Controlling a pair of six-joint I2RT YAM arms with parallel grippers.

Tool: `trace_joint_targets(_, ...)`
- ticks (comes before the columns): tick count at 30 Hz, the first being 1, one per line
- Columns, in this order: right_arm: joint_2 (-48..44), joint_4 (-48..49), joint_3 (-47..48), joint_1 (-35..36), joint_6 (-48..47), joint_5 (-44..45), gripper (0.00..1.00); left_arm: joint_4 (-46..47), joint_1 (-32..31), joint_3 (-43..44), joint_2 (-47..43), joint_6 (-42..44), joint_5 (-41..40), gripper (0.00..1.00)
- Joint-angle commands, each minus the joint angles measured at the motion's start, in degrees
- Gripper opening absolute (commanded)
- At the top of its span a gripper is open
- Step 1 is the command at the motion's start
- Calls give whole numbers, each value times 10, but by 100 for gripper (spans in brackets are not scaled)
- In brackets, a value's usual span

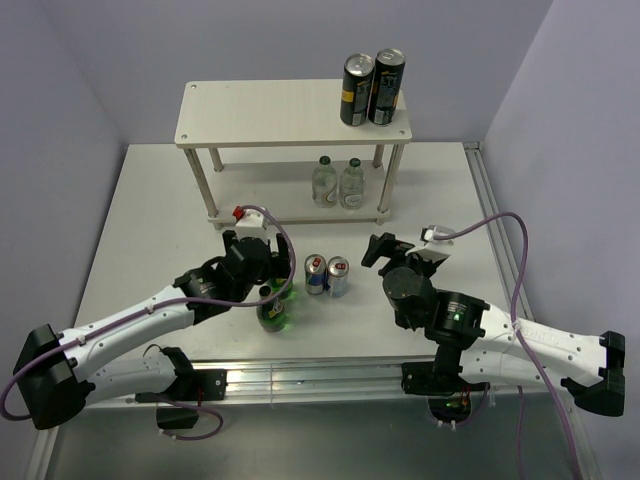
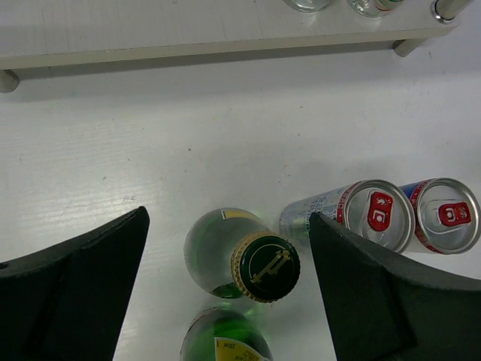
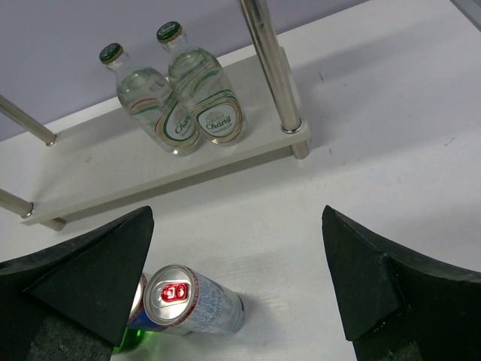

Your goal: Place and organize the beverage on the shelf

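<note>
Two green glass bottles stand on the table. One with a dark gold-rimmed cap [image 2: 264,268] rises between the fingers of my open left gripper [image 2: 228,218], with a gap on each side. The other [image 2: 225,340] stands just nearer. In the top view they [image 1: 275,308] are under my left gripper [image 1: 272,280]. Two silver-blue-red cans [image 1: 327,275] stand just right of them, and the nearer can [image 2: 376,214] is beside my right finger. Two clear green-capped bottles [image 3: 180,105] stand on the lower board [image 3: 98,177] of the shelf [image 1: 260,112]. My right gripper [image 3: 239,226] hangs open over bare table, with a can [image 3: 192,301] by its left finger.
Two tall dark cans [image 1: 372,88] stand at the right end of the shelf's top board. A thin metal shelf leg [image 3: 272,71] rises right of the clear bottles. My right gripper [image 1: 388,250] is right of the cans. The table's right rim [image 1: 490,200] runs alongside.
</note>
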Motion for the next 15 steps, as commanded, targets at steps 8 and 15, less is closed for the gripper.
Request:
trace_joint_targets(8,-1,-13,-9,3,32,25,98,-1,-7,0,4,-28,-39,71)
trace_joint_targets(15,-2,-20,-12,3,39,29,97,27,-7,-9,19,-16,-38,41)
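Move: Just right of the left hand's open fingers, by about 2 cm, stands the farther green bottle, level with them fore and aft, its cap at fingertip height and its middle some 8 cm below. The nearer green bottle stands about 7 cm back, straight behind the hand. Two cans stand about 10 and 15 cm to the right, 1 cm ahead, middles 10 cm down. From the right hand, the farther bottle is 26 cm left, 1 cm ahead, 16 cm below. Closing around the cap and neck of the farther green bottle, the left fingers go from almost wide open to a bit under half. The hand itself all but stays in place, sinking only about half a centimetre, still pointing forward and down. By the end a finger stands close against each side of the cap, and they seem to touch it. ##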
